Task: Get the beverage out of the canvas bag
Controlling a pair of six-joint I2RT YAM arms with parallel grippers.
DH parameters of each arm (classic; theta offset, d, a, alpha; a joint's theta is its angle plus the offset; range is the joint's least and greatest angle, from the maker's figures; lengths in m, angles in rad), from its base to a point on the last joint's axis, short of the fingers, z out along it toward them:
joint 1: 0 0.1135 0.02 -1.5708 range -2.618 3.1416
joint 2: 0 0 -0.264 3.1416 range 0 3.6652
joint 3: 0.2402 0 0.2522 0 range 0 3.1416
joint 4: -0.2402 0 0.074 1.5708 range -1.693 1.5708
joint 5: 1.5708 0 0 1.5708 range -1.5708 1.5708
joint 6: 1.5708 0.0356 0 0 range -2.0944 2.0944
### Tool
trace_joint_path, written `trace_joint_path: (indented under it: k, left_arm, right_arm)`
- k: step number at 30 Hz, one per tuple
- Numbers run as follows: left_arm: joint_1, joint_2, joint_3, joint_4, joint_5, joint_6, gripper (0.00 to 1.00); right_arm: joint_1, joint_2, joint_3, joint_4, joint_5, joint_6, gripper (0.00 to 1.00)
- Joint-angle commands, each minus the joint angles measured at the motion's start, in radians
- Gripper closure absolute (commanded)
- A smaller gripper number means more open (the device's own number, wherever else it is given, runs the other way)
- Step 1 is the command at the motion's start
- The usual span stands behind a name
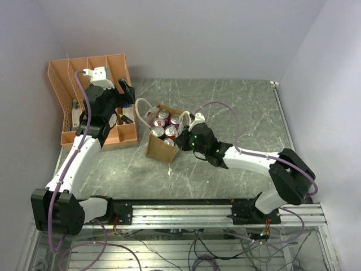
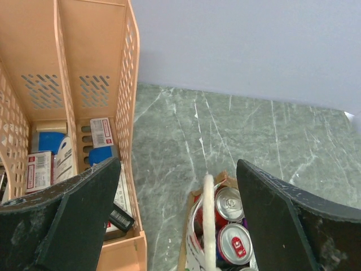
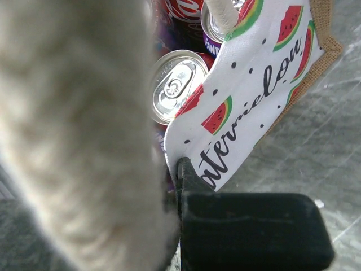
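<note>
The tan canvas bag [image 1: 161, 150] stands open mid-table with several drink cans [image 1: 164, 123] upright inside. My right gripper [image 1: 182, 139] is shut on the bag's right wall. In the right wrist view its dark finger [image 3: 248, 226] presses the watermelon-print lining [image 3: 254, 79] beside a silver can top [image 3: 174, 84], and a blurred rope handle [image 3: 73, 124] hides the other finger. My left gripper [image 1: 128, 90] is open and empty, up left of the bag. In the left wrist view its fingers [image 2: 67, 220] straddle the cream handle [image 2: 209, 220] and the cans [image 2: 236, 243] below.
An orange slotted rack [image 1: 90, 76] with small boxes and packets stands at the back left, right under my left wrist; it also shows in the left wrist view [image 2: 84, 84]. Grey walls enclose the green marble table [image 1: 237, 107] at the back and sides.
</note>
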Motion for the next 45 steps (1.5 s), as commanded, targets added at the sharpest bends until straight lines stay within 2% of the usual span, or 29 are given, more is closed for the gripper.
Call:
trace_joint_path:
  k: [1,7,13,17,19,24,26,32,34,37,41,43,45]
  left_arm:
    - [0.012,-0.016,0.044,0.01,0.078,-0.041,0.06]
    - [0.011,-0.005,0.06,-0.038,0.181,-0.082,0.06]
    - [-0.026,-0.016,0.083,-0.11,0.196,-0.051,0.06]
    - [-0.083,-0.005,0.163,-0.317,0.167,-0.021,0.06]
    - [-0.084,-0.044,0.124,-0.4,0.19,-0.062,0.06]
    - [-0.086,-0.243,-0.093,-0.467,0.158,-0.136,0.06]
    - [-0.086,-0.292,-0.162,-0.477,0.186,-0.156,0.06]
    - [-0.093,-0.272,-0.251,-0.44,0.294,-0.201,0.06]
    - [-0.095,-0.254,-0.245,-0.469,0.277,-0.214,0.06]
    - [-0.095,-0.264,-0.276,-0.489,0.196,-0.268,0.22]
    - [-0.095,-0.284,-0.358,-0.388,0.236,-0.371,0.25]
    - [-0.095,-0.304,-0.395,-0.293,0.301,-0.427,0.3]
    - [-0.095,-0.323,-0.421,-0.261,0.283,-0.468,0.37]
  right_arm:
    - [0.052,-0.085,-0.079,-0.141,-0.063,-0.014,1.0]
    - [0.052,-0.21,-0.152,-0.206,0.007,-0.021,1.0]
    - [0.064,-0.263,-0.183,-0.2,-0.076,-0.001,1.0]
    - [0.093,-0.264,-0.191,-0.183,-0.12,0.003,1.0]
    - [0.116,-0.266,-0.184,-0.194,-0.111,-0.006,1.0]
    - [0.152,-0.286,-0.205,-0.196,-0.087,-0.024,1.0]
    - [0.158,-0.296,-0.218,-0.19,-0.091,-0.029,1.0]
    - [0.162,-0.328,-0.254,-0.171,-0.098,-0.047,1.0]
    - [0.162,-0.333,-0.254,-0.18,-0.089,-0.053,1.0]
    - [0.162,-0.337,-0.249,-0.2,-0.076,-0.07,1.0]
    - [0.162,-0.324,-0.271,-0.183,-0.054,-0.089,1.0]
    - [0.163,-0.305,-0.273,-0.17,-0.052,-0.09,1.0]
    - [0.162,-0.282,-0.268,-0.168,-0.068,-0.088,0.99]
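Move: The bag's left rope handle lies about 16 cm below the left hand, 5 cm back and 4 cm to its right. The cans sit some 10 cm right of that handle and 6 cm nearer; the orange crate's middle is roughly 17 cm left of this hand, 4 cm ahead. The right hand already pinches the bag's right rim; the cans are 7 cm ahead, 6 cm left of it, bare marble 9 cm back, 3 cm right. Keep the right gripper shut on the bag's right rim and drag the bag back about 9 cm and a little right, then hold. Meanwhile swing the left gripper right beside the crate, then sweep it back and down some 15 cm each way, tipping the fingers down about 30 degrees and narrowing them partway around the left handle. ##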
